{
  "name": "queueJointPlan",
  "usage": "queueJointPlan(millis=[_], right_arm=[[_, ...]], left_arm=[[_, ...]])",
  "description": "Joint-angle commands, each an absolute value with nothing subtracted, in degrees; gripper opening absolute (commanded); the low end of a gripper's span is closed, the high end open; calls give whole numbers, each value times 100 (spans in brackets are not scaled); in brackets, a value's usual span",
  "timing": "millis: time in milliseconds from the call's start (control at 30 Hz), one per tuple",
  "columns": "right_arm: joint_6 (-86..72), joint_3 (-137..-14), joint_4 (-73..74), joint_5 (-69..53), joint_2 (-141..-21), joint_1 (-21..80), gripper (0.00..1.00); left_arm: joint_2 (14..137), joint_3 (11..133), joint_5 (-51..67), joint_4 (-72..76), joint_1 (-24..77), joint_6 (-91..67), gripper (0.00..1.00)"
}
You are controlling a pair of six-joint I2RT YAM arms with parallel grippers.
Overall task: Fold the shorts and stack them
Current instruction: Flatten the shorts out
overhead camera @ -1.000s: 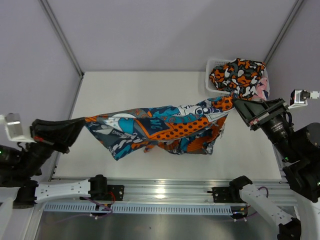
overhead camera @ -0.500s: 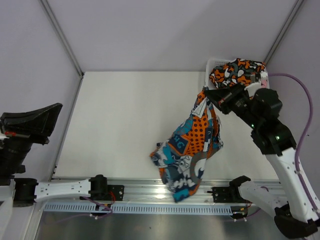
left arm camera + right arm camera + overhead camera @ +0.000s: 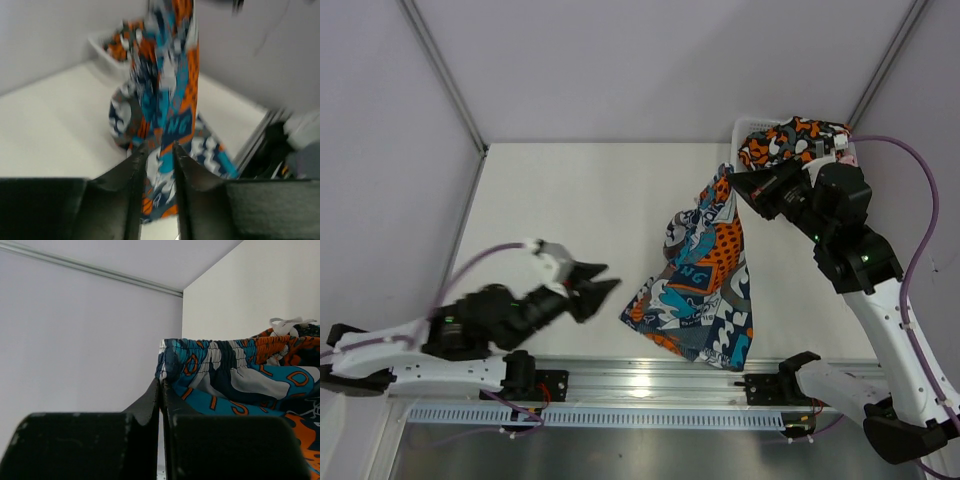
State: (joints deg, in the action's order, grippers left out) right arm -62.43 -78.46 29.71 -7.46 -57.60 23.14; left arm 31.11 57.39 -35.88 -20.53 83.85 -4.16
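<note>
The blue-teal-orange patchwork shorts (image 3: 705, 290) hang from my right gripper (image 3: 735, 185), which is shut on a corner of the waistband (image 3: 172, 360). Their lower end rests crumpled on the table near the front edge. My left gripper (image 3: 605, 290) is high over the table just left of the shorts and points at them. Its jaws stand slightly open with nothing between them, and the hanging fabric (image 3: 167, 90) shows beyond the tips. The orange-black-white camouflage shorts (image 3: 795, 145) lie heaped in the white basket (image 3: 740, 150).
The basket stands in the back right corner against the wall, behind my right arm. A metal rail (image 3: 640, 385) runs along the table's front edge. Grey walls close in the left, back and right sides.
My left gripper let go of the shorts, which swung over to hang from the right gripper alone. The left arm then came in from the far left towards them with its jaws parted.
</note>
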Motion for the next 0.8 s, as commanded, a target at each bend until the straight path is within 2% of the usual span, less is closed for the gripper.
queueJointPlan(millis=[0,100,333,567,667,767], right_arm=[[-6065,-8086,3014,-457,-5739,2206,0],[-6038,-8007,3006,-466,-5783,2189,0],[-6038,-7866,2936,-483,-5810,2153,0],[-6038,-7814,2953,-457,-5792,2127,0],[-6038,-7813,2953,-466,-5783,2109,0],[-6038,-7805,2927,-501,-5766,2109,0]], left_arm=[[3472,4670,-2973,-1367,8394,-1616,49],[3603,4150,-2761,-960,8394,-1845,66],[3814,3279,-2619,-256,8394,-2293,84],[4473,2944,-2392,202,8113,-2505,88],[4745,2865,-1549,342,7228,-2505,86],[4965,2751,-1108,422,6830,-2435,86]])
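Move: The left hand, high and empty, has the shorts' near hem about 10 cm to its right, 6 cm ahead and some 37 cm below. The hem's left corner is about 10 cm ahead and 4 cm right; its right corner is 33 cm right and 3 cm back, both equally low. The right hand holds the waistband between its fingertips; from it the hem lies about 10 cm back, 16 cm left and 40 cm down. With the waistband still pinched in the shut right fingers, that hand merely settles a couple of centimetres. The left hand, already clear of the cloth, drops some 23 cm, fast at first, and moves about 9 cm right towards the near hem. Its fingers spread from a quarter open to nearly full and tip downwards by some 25 degrees. It ends still above the cloth. ##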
